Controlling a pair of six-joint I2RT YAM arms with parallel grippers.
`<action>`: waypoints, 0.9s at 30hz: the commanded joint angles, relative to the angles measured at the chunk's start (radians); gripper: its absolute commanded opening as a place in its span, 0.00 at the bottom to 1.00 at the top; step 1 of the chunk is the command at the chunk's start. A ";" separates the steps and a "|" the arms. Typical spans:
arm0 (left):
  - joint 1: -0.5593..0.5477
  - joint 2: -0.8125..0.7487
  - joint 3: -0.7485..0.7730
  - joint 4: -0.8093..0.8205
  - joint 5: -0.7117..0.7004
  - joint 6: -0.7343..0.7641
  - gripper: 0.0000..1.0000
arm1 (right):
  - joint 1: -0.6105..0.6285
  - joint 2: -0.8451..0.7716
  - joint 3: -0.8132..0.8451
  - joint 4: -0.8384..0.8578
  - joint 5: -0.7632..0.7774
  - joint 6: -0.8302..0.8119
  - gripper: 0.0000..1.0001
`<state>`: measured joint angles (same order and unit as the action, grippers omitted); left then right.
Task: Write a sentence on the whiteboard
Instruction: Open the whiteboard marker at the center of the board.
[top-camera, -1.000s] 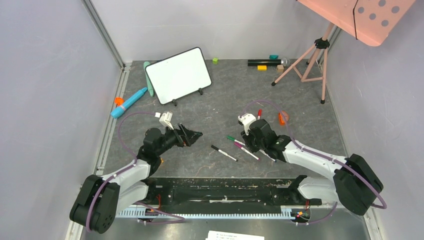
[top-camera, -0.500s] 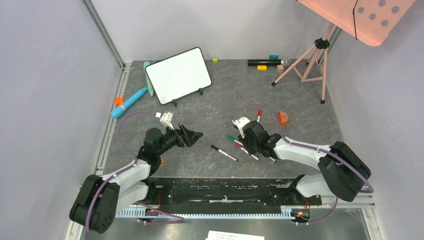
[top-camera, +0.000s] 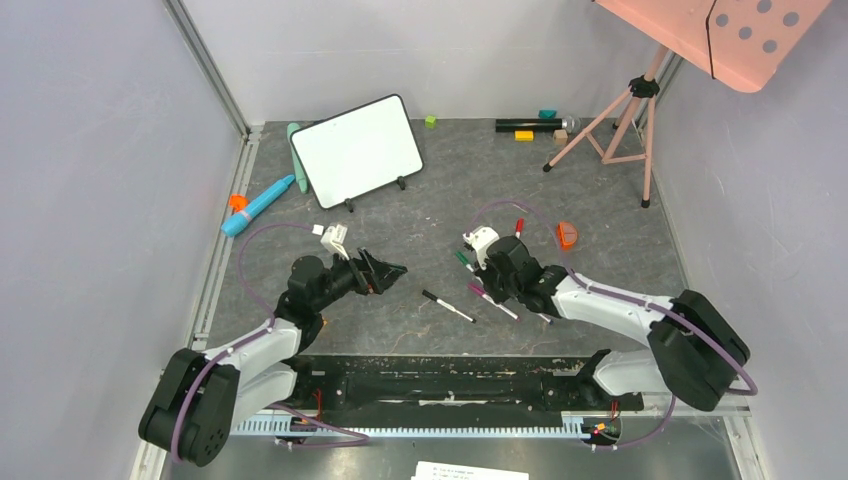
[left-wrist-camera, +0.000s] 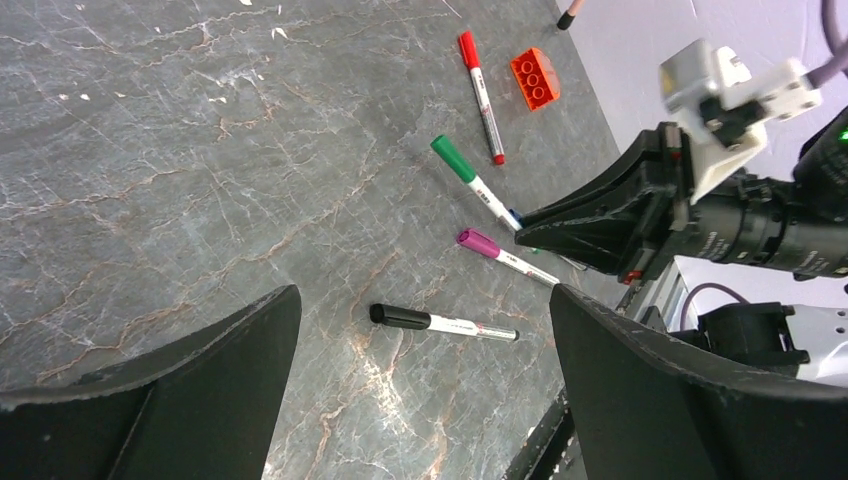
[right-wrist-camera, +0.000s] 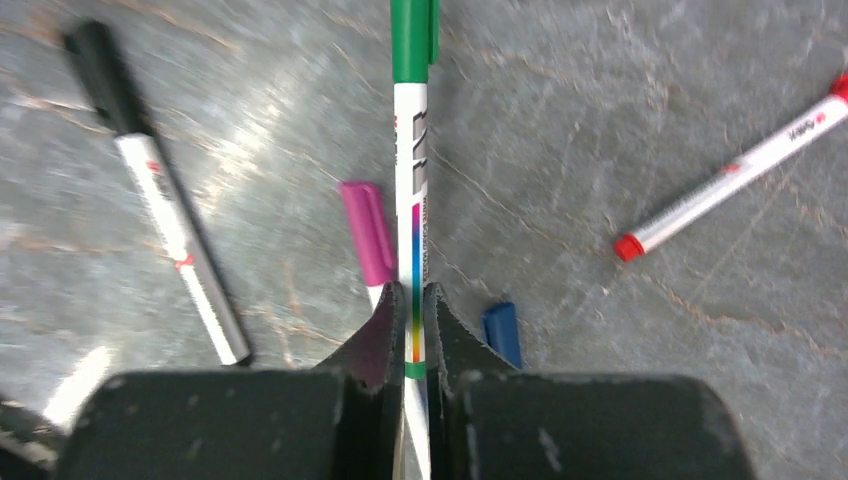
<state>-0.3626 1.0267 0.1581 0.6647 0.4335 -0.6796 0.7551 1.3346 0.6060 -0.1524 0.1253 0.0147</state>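
Observation:
The whiteboard (top-camera: 357, 150) stands tilted on its little feet at the back left, and its face is blank: no sentence shows on it. My right gripper (right-wrist-camera: 409, 300) is shut on the white barrel of a green-capped marker (right-wrist-camera: 411, 150), cap pointing away from the wrist. In the top view that marker (top-camera: 463, 259) sticks out from the right gripper (top-camera: 480, 272) at the table's middle. My left gripper (left-wrist-camera: 420, 300) hangs open and holds nothing, to the left of a black-capped marker (left-wrist-camera: 440, 322).
A magenta marker (right-wrist-camera: 368, 230), a blue cap (right-wrist-camera: 502, 330) and a red marker (right-wrist-camera: 730, 180) lie around the right gripper. An orange brick (top-camera: 566, 235) sits to its right. A tripod (top-camera: 625, 110) with a pink dotted panel (top-camera: 740, 35) stands back right. A blue cylinder (top-camera: 258, 205) lies left.
My right gripper has slid left and shut on the green marker, whose cap end has shifted a little toward the back. The left arm has not moved.

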 joint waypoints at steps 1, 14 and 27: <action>-0.005 0.015 0.043 0.056 0.040 0.004 1.00 | 0.003 -0.081 0.041 0.094 -0.172 0.025 0.00; -0.006 0.175 -0.009 0.403 0.056 -0.276 0.71 | 0.084 -0.106 0.022 0.325 -0.395 0.155 0.00; -0.006 0.244 -0.002 0.524 0.139 -0.337 0.57 | 0.147 -0.039 0.068 0.344 -0.392 0.156 0.00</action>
<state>-0.3626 1.2583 0.1535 1.1076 0.5312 -0.9798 0.8890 1.2926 0.6262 0.1356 -0.2577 0.1642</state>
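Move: My right hand already holds the green marker near its tail, low over the mat. My left gripper lies about 22 cm to its left, 2 cm farther out and some 8 cm higher. The purple marker lies 3 cm nearer me and 3 cm below; the black one 10 cm left and 4 cm back, the blue one 8 cm right and 4 cm back. From my left hand, the green cap is roughly 15 cm right, 4 cm ahead and 7 cm down. I carry the green marker with my right hand some 12 cm left, up about 7 cm and a little back, over the black marker, tilting and turning the cap end up towards my left gripper and keeping my grip shut. My left hand lifts 3–4 cm, eases slightly left, rolls its left side down and narrows its wide-open fingers to about two thirds around the coming cap. ##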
